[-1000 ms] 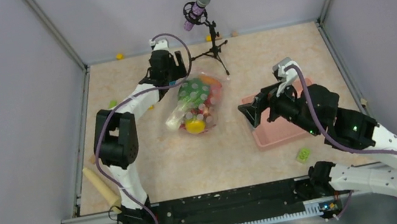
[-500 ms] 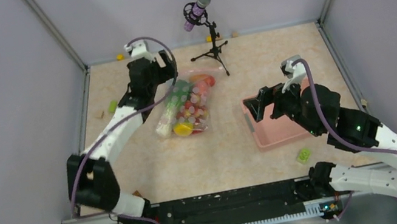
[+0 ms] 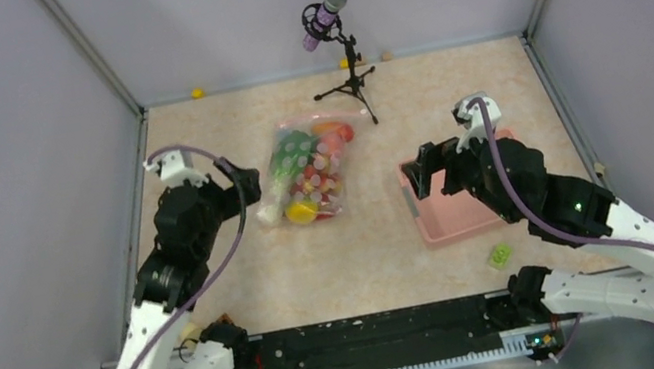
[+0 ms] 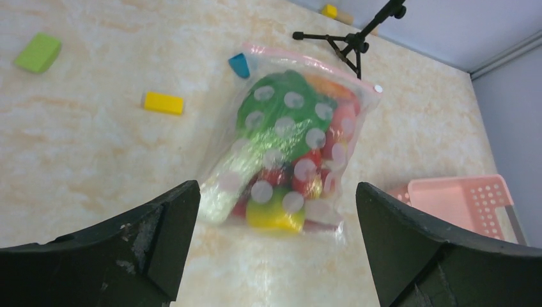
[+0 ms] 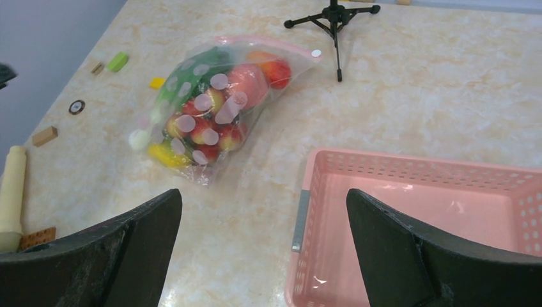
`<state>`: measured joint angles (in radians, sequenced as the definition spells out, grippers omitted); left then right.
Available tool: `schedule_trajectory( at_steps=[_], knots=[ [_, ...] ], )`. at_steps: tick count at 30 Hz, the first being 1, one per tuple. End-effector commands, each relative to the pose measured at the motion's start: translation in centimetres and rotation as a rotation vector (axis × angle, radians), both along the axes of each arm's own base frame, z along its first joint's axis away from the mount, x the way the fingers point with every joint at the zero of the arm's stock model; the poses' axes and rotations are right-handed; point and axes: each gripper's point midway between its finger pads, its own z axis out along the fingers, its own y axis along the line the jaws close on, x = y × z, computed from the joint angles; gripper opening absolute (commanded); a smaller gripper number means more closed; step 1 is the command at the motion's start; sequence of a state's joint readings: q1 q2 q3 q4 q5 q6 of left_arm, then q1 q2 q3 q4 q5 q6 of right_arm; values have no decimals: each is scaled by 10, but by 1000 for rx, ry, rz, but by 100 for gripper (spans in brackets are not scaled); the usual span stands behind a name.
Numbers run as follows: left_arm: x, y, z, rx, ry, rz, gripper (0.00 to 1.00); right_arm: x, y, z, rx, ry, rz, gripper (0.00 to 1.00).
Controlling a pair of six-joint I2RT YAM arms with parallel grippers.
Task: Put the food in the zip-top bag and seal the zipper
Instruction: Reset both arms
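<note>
The zip-top bag lies flat on the table left of centre, with the food inside it: a green leafy piece, red fruits and a yellow fruit. Its zipper runs as a pink strip along the far edge, with a small white slider at the right end. My left gripper hangs open to the left of the bag, holding nothing and not touching it. Over the far left corner of the pink basket, my right gripper is open and holds nothing.
The pink basket stands right of centre with nothing in it. A microphone tripod stands behind the bag. Small blocks lie about: green, yellow, blue. A tan stick lies at the left edge.
My left gripper has opened and drawn back from the bag's far end to the near left. The bag has shifted a little left and lies flat. The right gripper has barely moved.
</note>
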<state>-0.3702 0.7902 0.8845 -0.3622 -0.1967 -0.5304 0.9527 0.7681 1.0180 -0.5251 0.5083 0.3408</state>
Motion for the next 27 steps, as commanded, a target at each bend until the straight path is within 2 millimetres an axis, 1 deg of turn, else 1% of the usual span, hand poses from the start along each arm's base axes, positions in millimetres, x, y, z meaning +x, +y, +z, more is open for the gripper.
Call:
schedule_trajectory(
  at_steps=[1, 3, 6, 8, 12, 14, 19, 22, 27],
  knots=[
    [-52, 22, 13, -64, -33, 36, 97, 2, -16, 26, 16, -46, -62, 99],
    [-66, 37, 27, -87, -77, 89, 97, 3, -20, 25, 5, -44, -82, 99],
    [-80, 49, 46, -95, -125, 121, 97, 4, -21, 24, -6, -37, -88, 99],
    [-85, 51, 55, -95, -125, 121, 97, 3, -18, 23, -17, -31, -72, 99],
    [-84, 50, 65, -76, -102, 116, 97, 1, -7, 19, -32, -9, -22, 99],
    [-82, 47, 66, -60, -84, 98, 97, 2, -5, 17, -41, -2, -14, 99],
    [-76, 44, 55, -39, -56, 90, 97, 5, -5, 16, -54, 2, -31, 99],
    [-75, 42, 54, -38, -57, 84, 97, 5, 0, 15, -61, 5, -8, 99],
    [-71, 40, 47, -27, -48, 77, 97, 5, 1, 13, -59, 12, -8, 99]
  ],
)
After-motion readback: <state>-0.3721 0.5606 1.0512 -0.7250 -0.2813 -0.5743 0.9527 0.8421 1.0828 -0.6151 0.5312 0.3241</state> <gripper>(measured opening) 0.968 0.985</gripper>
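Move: Ahead and to the right of the empty left hand, the filled bag lies about 12 cm farther out, 14 cm to the right and some 25 cm below. The yellow block lies roughly 14 cm ahead of that hand and 4 cm left, the blue block about 23 cm ahead and 8 cm right, both on the table some 27 cm below. From the right hand, the bag is about 18 cm ahead, 26 cm left and 27 cm below. Drawing back from the released bag, the open left hand goes some 8 cm towards its base and about 4 cm left. It rises about 7 cm with the fingers tipping up a little, then sinks back about 2 cm as the tilt eases off and the hand comes to rest in free air. The fingers stay wide open and touch nothing. ##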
